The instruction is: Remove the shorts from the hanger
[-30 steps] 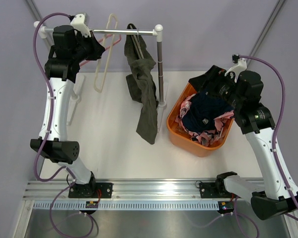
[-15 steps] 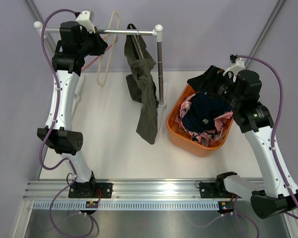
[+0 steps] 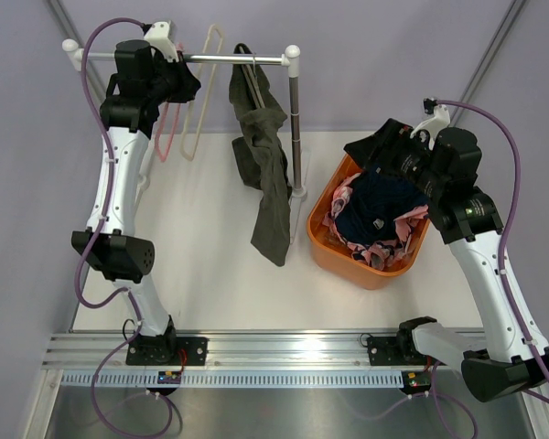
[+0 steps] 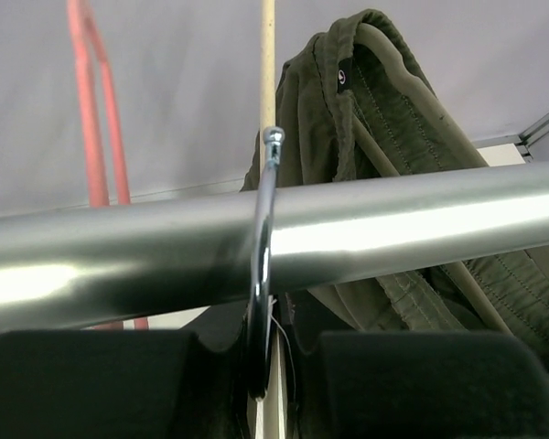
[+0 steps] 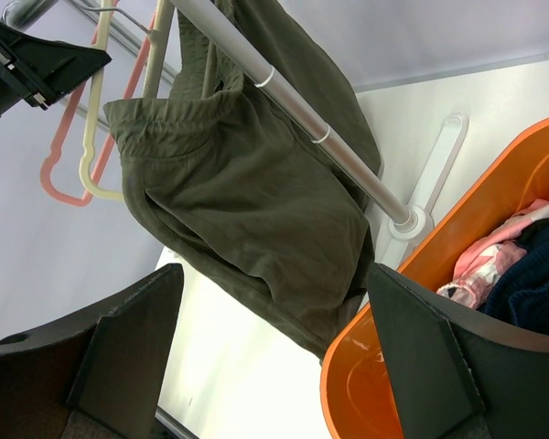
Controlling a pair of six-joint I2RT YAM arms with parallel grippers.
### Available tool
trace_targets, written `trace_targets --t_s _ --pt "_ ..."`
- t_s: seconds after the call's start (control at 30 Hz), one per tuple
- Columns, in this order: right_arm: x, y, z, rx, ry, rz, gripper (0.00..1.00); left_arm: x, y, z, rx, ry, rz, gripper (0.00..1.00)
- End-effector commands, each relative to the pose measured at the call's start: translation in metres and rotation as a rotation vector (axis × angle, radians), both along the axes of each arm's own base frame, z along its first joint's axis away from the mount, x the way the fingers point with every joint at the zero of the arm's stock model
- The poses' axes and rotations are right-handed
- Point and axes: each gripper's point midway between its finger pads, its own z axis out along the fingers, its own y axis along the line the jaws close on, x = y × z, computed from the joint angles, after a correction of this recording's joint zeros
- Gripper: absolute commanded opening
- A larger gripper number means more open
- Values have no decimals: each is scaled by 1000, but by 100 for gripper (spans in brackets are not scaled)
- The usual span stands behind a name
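The olive green shorts (image 3: 270, 183) hang from a hanger on the chrome rail (image 3: 247, 60); they also show in the left wrist view (image 4: 375, 101) and the right wrist view (image 5: 247, 210). The pink blotched shorts (image 3: 395, 242) and the navy shorts (image 3: 375, 206) lie in the orange basket (image 3: 325, 249). My left gripper (image 3: 185, 80) is up at the rail's left part. Its jaws (image 4: 273, 352) stand almost together on the metal hook (image 4: 263, 229) of a bare cream hanger (image 3: 199, 105), which is looped over the rail. My right gripper (image 3: 380, 151) hovers open over the basket's far rim, nothing between its fingers (image 5: 133, 347).
A bare pink hanger (image 3: 169, 128) dangles left of the cream one. The rail's chrome post (image 3: 296, 128) stands between the olive shorts and the basket. Grey walls close in behind the rack.
The left arm dipped slightly and moved right to the rail with the cream hanger's hook. The pink hanger swung down to hang. The right arm stayed still.
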Motion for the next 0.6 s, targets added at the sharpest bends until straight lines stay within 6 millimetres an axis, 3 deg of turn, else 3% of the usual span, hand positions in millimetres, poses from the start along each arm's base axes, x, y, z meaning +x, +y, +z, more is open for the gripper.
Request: trace_targets --t_s 0.0,0.2,0.4,0.57 --pt "-6 7 16 12 -56 43 90 1 3 34 1 -123 5 14" --pt "-7 7 15 14 -53 41 90 -6 3 38 -1 -133 1 26" --pt "-9 9 12 19 -45 49 90 -15 6 43 7 -147 10 29" --pt "-12 8 13 16 -48 48 90 -35 10 62 6 -190 27 32"
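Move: The cream hanger, its hook already over the rail, has its neck right between the left fingers, with the rail about 4 cm above and 1 cm ahead of them. On the same rail the pink hanger is some 6 cm to the left, level fore and aft, its middle 8 cm lower; the olive shorts' middle is roughly 14 cm right, 6 back and 14 below. From the right hand the neck lies about 36 cm left, 17 ahead, about level. The cream hanger's neck is let go just under the rail: the left fingers open from nearly shut to about a third, while the hand eases forward barely half a centimetre and dips slightly. Then it starts back towards the robot, about 1.5 cm away from the rail, its tilt unchanged and the opened fingers still either side of the hanger. ##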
